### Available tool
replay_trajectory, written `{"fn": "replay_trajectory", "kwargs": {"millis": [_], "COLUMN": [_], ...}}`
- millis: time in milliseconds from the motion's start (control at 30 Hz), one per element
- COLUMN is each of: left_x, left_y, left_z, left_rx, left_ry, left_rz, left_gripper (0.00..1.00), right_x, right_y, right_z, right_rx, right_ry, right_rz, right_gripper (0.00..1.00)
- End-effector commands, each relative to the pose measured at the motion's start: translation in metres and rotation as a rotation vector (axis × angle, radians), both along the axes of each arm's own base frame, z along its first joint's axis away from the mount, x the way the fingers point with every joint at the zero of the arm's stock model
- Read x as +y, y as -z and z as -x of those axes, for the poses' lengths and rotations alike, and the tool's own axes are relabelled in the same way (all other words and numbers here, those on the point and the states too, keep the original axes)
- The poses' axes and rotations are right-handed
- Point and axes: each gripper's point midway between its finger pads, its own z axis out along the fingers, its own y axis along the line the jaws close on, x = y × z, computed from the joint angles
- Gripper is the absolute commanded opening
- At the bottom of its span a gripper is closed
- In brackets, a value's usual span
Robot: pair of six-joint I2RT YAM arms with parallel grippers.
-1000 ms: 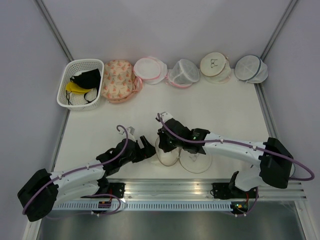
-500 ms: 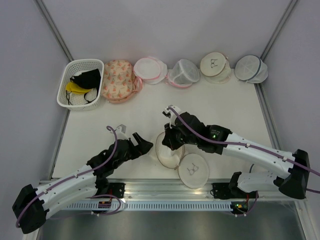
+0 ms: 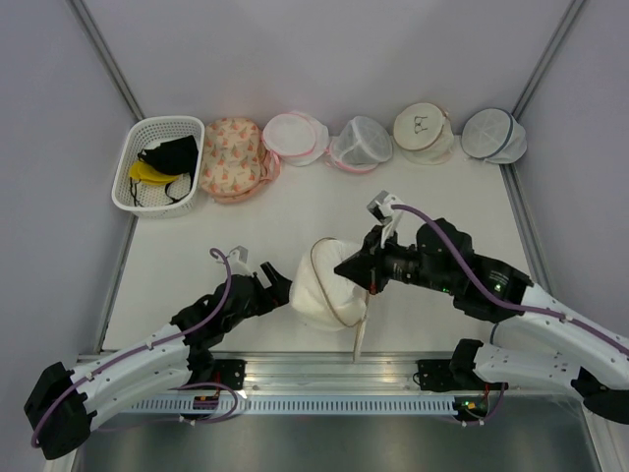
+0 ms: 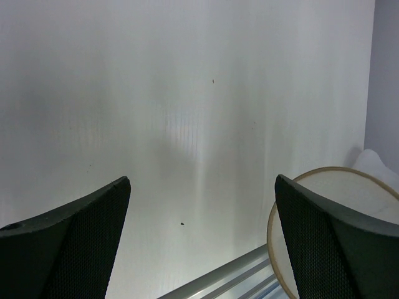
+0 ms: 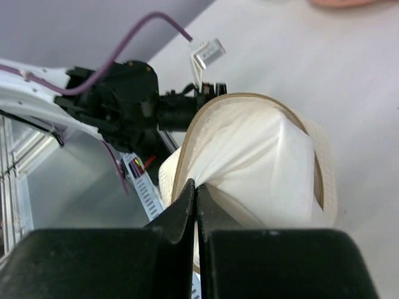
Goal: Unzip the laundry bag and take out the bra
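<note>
The laundry bag (image 3: 305, 295), cream mesh with tan zip trim, hangs unzipped above the table's near middle. Its round flat face (image 3: 358, 337) dangles edge-on below. My right gripper (image 3: 346, 267) is shut on smooth white fabric inside the tan ring, which looks like the bra (image 3: 327, 267). In the right wrist view the jaws (image 5: 197, 190) pinch the bra (image 5: 262, 156) right beside the bag's trim (image 5: 186, 152). My left gripper (image 3: 282, 288) stands open just left of the bag, empty. Its wrist view shows both fingers (image 4: 68, 243) wide apart over bare table, with the bag's flat face (image 4: 349, 199) at right.
Along the back edge sit a white basket (image 3: 126, 167) holding a black and a yellow bra, a floral pouch (image 3: 232, 157), two pink-trimmed pouches (image 3: 295, 138), a tan-trimmed one (image 3: 423, 128) and a blue-trimmed one (image 3: 494, 135). An aluminium rail (image 3: 324, 369) runs along the near edge.
My right gripper has risen and drawn right, lifting the white bundle off the table. The bag's flat face, lying on the table before, now hangs down. The left gripper has barely moved.
</note>
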Motion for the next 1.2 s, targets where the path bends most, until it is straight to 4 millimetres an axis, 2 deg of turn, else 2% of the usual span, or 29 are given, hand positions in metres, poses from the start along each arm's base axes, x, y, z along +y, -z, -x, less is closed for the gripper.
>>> {"fn": "replay_trajectory", "kwargs": {"millis": [0, 67, 233, 333, 367, 400, 433, 533, 633, 667, 833, 967, 1033, 1100, 1167], "left_x": [0.002, 0.001, -0.006, -0.018, -0.021, -0.024, -0.025, -0.015, 0.003, 0.012, 0.014, 0.020, 0.040, 0.062, 0.062], "left_y": [-0.007, -0.007, -0.015, -0.036, -0.047, -0.068, -0.073, -0.094, -0.096, -0.105, -0.125, -0.133, -0.122, -0.096, -0.094], "left_z": [-0.005, -0.005, -0.004, 0.000, -0.001, 0.000, 0.001, 0.001, 0.000, -0.002, 0.000, -0.004, -0.010, -0.009, -0.009], "left_rx": [-0.010, -0.009, -0.015, -0.057, -0.086, -0.142, -0.148, -0.181, -0.158, -0.191, -0.259, -0.278, -0.218, -0.103, -0.090], "left_ry": [-0.034, -0.032, -0.013, 0.032, 0.043, 0.056, 0.055, 0.005, -0.077, -0.116, -0.094, -0.124, -0.247, -0.376, -0.369], "left_rz": [0.013, 0.015, 0.064, 0.167, 0.213, 0.287, 0.326, 0.402, 0.375, 0.388, 0.407, 0.386, 0.349, 0.253, 0.217], "left_gripper": [1.00, 1.00, 1.00, 1.00, 1.00, 1.00, 1.00, 1.00, 1.00, 1.00, 1.00, 1.00, 1.00, 1.00, 1.00], "right_x": [-0.008, -0.011, -0.006, -0.009, -0.010, -0.012, -0.014, -0.019, -0.025, -0.027, -0.018, -0.019, -0.026, -0.036, -0.036], "right_y": [-0.047, -0.048, -0.027, -0.023, -0.023, -0.022, -0.019, -0.008, 0.011, 0.017, 0.048, 0.069, 0.074, 0.077, 0.078], "right_z": [-0.008, -0.012, -0.019, -0.026, -0.028, -0.029, -0.032, -0.040, -0.050, -0.052, -0.054, -0.056, -0.062, -0.067, -0.065], "right_rx": [-0.078, -0.082, -0.045, -0.053, -0.055, -0.057, -0.056, -0.054, -0.040, -0.036, -0.008, -0.001, -0.010, -0.021, -0.021], "right_ry": [0.075, 0.098, 0.117, 0.158, 0.170, 0.181, 0.198, 0.252, 0.311, 0.327, 0.306, 0.308, 0.349, 0.395, 0.383], "right_rz": [-0.186, -0.180, -0.096, -0.085, -0.080, -0.074, -0.064, -0.013, 0.059, 0.084, 0.155, 0.215, 0.246, 0.280, 0.290], "right_gripper": [0.01, 0.00, 0.00, 0.00, 0.00, 0.00, 0.01, 0.00, 0.01, 0.00, 0.01, 0.00, 0.00, 0.00, 0.00]}}
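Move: The right hand holds white cloth, seemingly the bra, with the open laundry bag hanging from it, the bag's middle about 10 cm below and 3 cm to the left, 1 cm back. The bag's lid flap dangles some 10 cm back, 6 cm to the right and 17 cm below that hand. From the left hand, the bag is about 12 cm to the right, 6 cm back and perhaps 12 cm higher. Still pinching, the right hand lifts, then lowers the bag 12 cm, going forward; the open left rises 11 cm. ##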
